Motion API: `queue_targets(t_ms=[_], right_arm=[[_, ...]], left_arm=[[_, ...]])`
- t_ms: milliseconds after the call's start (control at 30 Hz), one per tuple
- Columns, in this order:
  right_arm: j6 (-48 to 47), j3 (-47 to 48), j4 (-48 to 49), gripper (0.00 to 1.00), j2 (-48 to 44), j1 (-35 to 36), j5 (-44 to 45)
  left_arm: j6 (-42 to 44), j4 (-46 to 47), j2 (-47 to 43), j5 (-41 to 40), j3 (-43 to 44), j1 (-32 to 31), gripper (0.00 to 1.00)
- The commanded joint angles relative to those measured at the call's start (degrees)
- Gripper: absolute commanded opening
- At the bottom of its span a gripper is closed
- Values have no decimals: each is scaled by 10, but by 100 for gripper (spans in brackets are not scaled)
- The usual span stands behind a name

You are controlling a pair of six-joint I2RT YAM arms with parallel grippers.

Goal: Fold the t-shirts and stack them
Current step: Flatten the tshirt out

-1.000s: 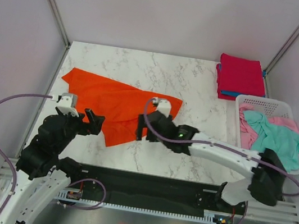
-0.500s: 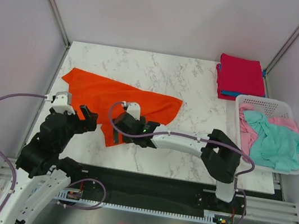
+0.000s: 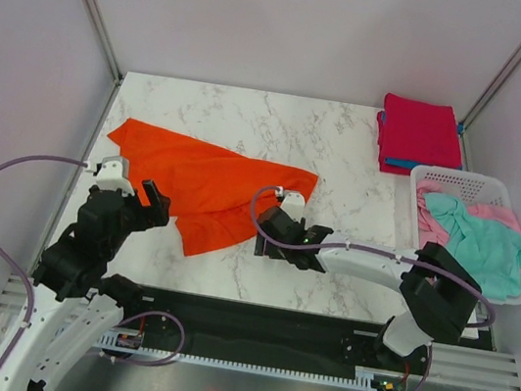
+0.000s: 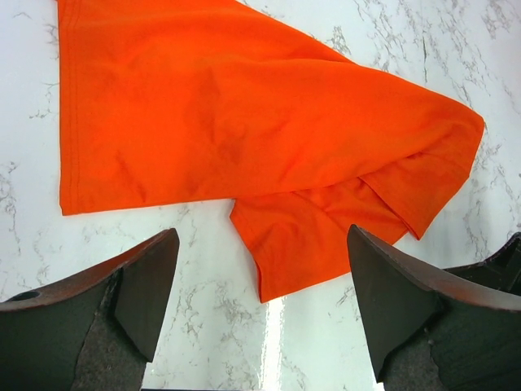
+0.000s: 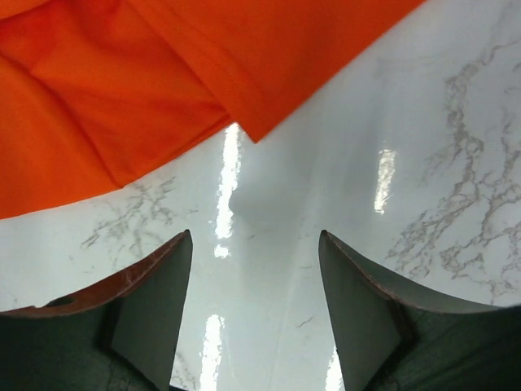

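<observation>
A bright orange-red t-shirt [image 3: 205, 182] lies spread and partly doubled over on the left half of the marble table [image 3: 345, 159]. My left gripper [image 3: 155, 201] hovers open over its near left edge; in the left wrist view the t-shirt [image 4: 244, 122] has its lower corner between the wide fingers of the left gripper [image 4: 260, 236]. My right gripper [image 3: 270, 231] is open just off the shirt's near right edge, over bare marble. The right wrist view has the t-shirt [image 5: 122, 81] just ahead of the right gripper [image 5: 254, 236], which holds nothing.
A folded magenta t-shirt [image 3: 417, 129] tops a blue one [image 3: 404, 164] at the back right corner. A white slotted basket [image 3: 461, 180] at the right edge holds crumpled teal [image 3: 485, 246] and pink [image 3: 427, 222] t-shirts.
My right arm swung left over the shirt's near corner, then came back right to its near right edge, its jaws narrowing a little. The left gripper barely shifted. The shirt lies as before.
</observation>
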Motion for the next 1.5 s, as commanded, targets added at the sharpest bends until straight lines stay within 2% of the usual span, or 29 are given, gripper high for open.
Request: queue_targets(t_ms=[0, 433, 500, 833, 1133, 1233, 1267, 1400, 1467], right_arm=[[16, -17, 60, 70, -13, -21, -24], [-13, 38, 75, 60, 93, -56, -32], [-12, 43, 72, 55, 101, -60, -29], [-19, 52, 52, 44, 121, -67, -9], [-27, 50, 51, 23, 140, -74, 0], [-38, 50, 52, 10, 142, -79, 5], [-43, 50, 52, 0, 144, -81, 7], [-55, 29, 50, 0, 120, -103, 19], [-59, 14, 49, 0, 103, -113, 34]], left_arm=[[-8, 10, 7, 2, 18, 5, 91], [-6, 10, 3, 3, 17, 4, 90], [-5, 11, 2, 4, 17, 4, 90], [-5, 12, -3, 4, 16, 5, 91], [-4, 12, -1, 7, 16, 5, 91], [-4, 13, 1, 6, 16, 5, 91], [-3, 11, 4, 6, 15, 5, 91], [-3, 9, 13, -12, 16, 5, 92], [-5, 7, 41, -36, 14, 5, 98]])
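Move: The loose near corner of the orange t-shirt lies about 6 cm ahead of my right hand, level with it sideways and some 4 cm lower. The near sleeve flap is centred roughly 12 cm to my right hand's left and 4 cm ahead. The shirt's folded body is centred some 22 cm ahead and 16 cm left. From my left hand, that corner is about 8 cm ahead, 20 cm right and 20 cm below. I bring my right hand down some 3.5 cm while reaching forward about 7 cm over the tabletop to the shirt's loose near corner. My half-open fingers narrow all the way in, then shut fully and pinch the corner between their tips; as they finish closing I am still easing forward and begin to drift right. ##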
